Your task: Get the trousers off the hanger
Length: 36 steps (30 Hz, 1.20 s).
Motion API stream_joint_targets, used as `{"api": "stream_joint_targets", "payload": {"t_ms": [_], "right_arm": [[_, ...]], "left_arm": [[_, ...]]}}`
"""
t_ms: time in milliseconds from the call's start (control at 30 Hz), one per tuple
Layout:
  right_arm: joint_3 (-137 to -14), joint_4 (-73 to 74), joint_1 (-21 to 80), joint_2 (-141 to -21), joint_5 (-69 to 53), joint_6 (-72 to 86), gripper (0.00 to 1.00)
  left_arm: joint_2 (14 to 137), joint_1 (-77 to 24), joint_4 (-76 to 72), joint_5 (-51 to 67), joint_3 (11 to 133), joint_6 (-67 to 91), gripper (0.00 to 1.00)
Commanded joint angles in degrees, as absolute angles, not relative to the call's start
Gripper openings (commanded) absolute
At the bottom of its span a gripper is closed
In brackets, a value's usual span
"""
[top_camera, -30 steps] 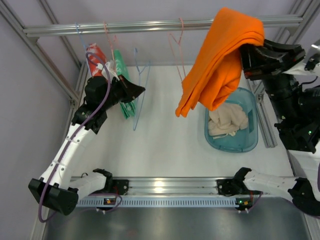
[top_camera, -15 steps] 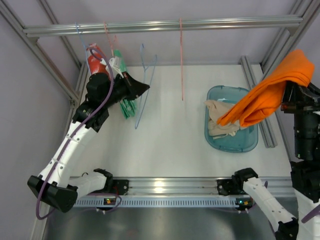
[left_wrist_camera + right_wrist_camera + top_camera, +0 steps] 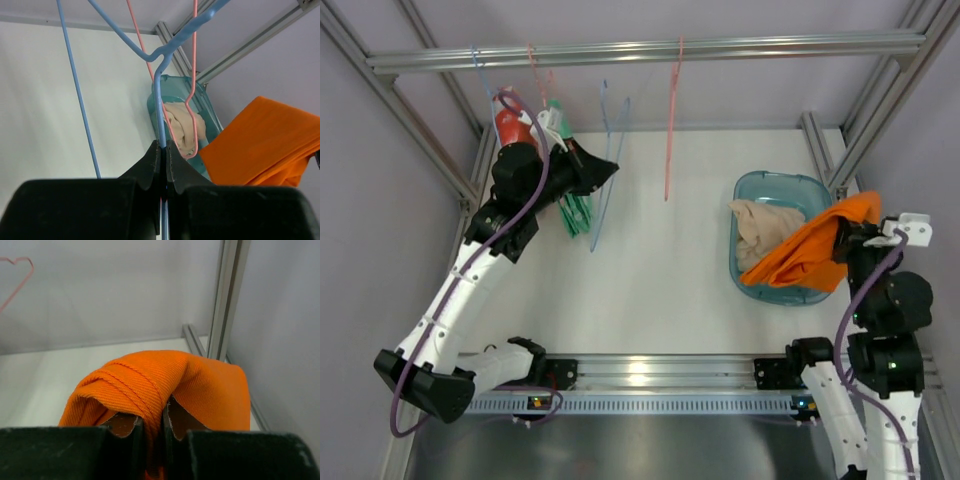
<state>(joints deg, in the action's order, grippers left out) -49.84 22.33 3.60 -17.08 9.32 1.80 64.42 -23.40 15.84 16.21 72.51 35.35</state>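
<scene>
The bright orange trousers (image 3: 798, 256) hang from my right gripper (image 3: 843, 236), which is shut on a fold of the cloth (image 3: 150, 375), over the right rim of the teal basin (image 3: 782, 181). The pale beige trousers (image 3: 760, 226) lie inside that basin. A bare pink hanger (image 3: 670, 130) dangles from the top rail (image 3: 640, 50). My left gripper (image 3: 610, 168) is shut on the wire of a blue hanger (image 3: 159, 100), its fingers (image 3: 150, 160) pressed together around it. In the left wrist view the orange trousers (image 3: 262, 145) show at the right, beside the basin (image 3: 161, 89).
Green cloth (image 3: 576, 212) and a red garment (image 3: 510, 125) hang on hangers at the far left, behind my left arm. Aluminium frame posts (image 3: 865, 110) run along the right side, close to my right arm. A second blue hanger wire (image 3: 75, 90) hangs left of the held one.
My right gripper carried the orange trousers off the pink hanger, rightward and then down to the basin. The pink hanger now hangs bare and has swung. The left gripper stayed on the blue hanger.
</scene>
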Motion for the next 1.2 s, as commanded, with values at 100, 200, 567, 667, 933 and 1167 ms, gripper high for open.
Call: {"api": "stream_joint_targets", "payload": {"t_ms": [100,200,567,667,933,1167], "right_arm": [[-43.53,7.40,2.90,-23.88,9.06,3.95,0.00],[-40.97,1.60,2.90,-31.25,6.95,5.88,0.00],[-47.72,-5.54,2.90,-60.63,0.35,10.10,0.15],[-50.97,-1.42,2.81,-66.26,-1.58,11.86,0.39],[-54.22,4.20,2.64,-64.34,-2.64,12.04,0.99],[-57.91,9.40,2.64,-57.58,-2.37,12.13,0.99]], "left_arm": [[62.14,-23.64,10.55,14.50,74.18,31.56,0.00],[61.96,-23.64,10.72,15.03,74.62,30.32,0.00],[62.40,-23.64,10.72,15.12,77.68,28.56,0.00],[64.59,-23.64,10.72,15.03,80.67,28.13,0.00],[72.33,-24.78,10.72,14.59,90.43,29.35,0.00],[80.23,-24.96,10.72,13.62,95.53,31.73,0.00]]}}
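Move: The basket that the right hand's orange trousers go to has its middle about 17 cm ahead of that hand, 2 cm left and 33 cm below. The beige trousers lie in it, some 16 cm ahead and 6 cm left of the hand. From the left hand, holding the blue hanger, the rail is about 13 cm straight ahead and 16 cm higher; the empty pink hanger is 10 cm ahead, 11 cm right, level with the hand. Swing the right gripper down and forward over the basket, about 20 cm out and 17 cm down, drifting 5 cm left and tipping the fingers down some 30 degrees; open wide, let go of the orange trousers and back off upward. Meanwhile, raise the left gripper, then bring it forward too, keeping its pinch on the blue hanger and tilting its fingertips up towards the rail. ##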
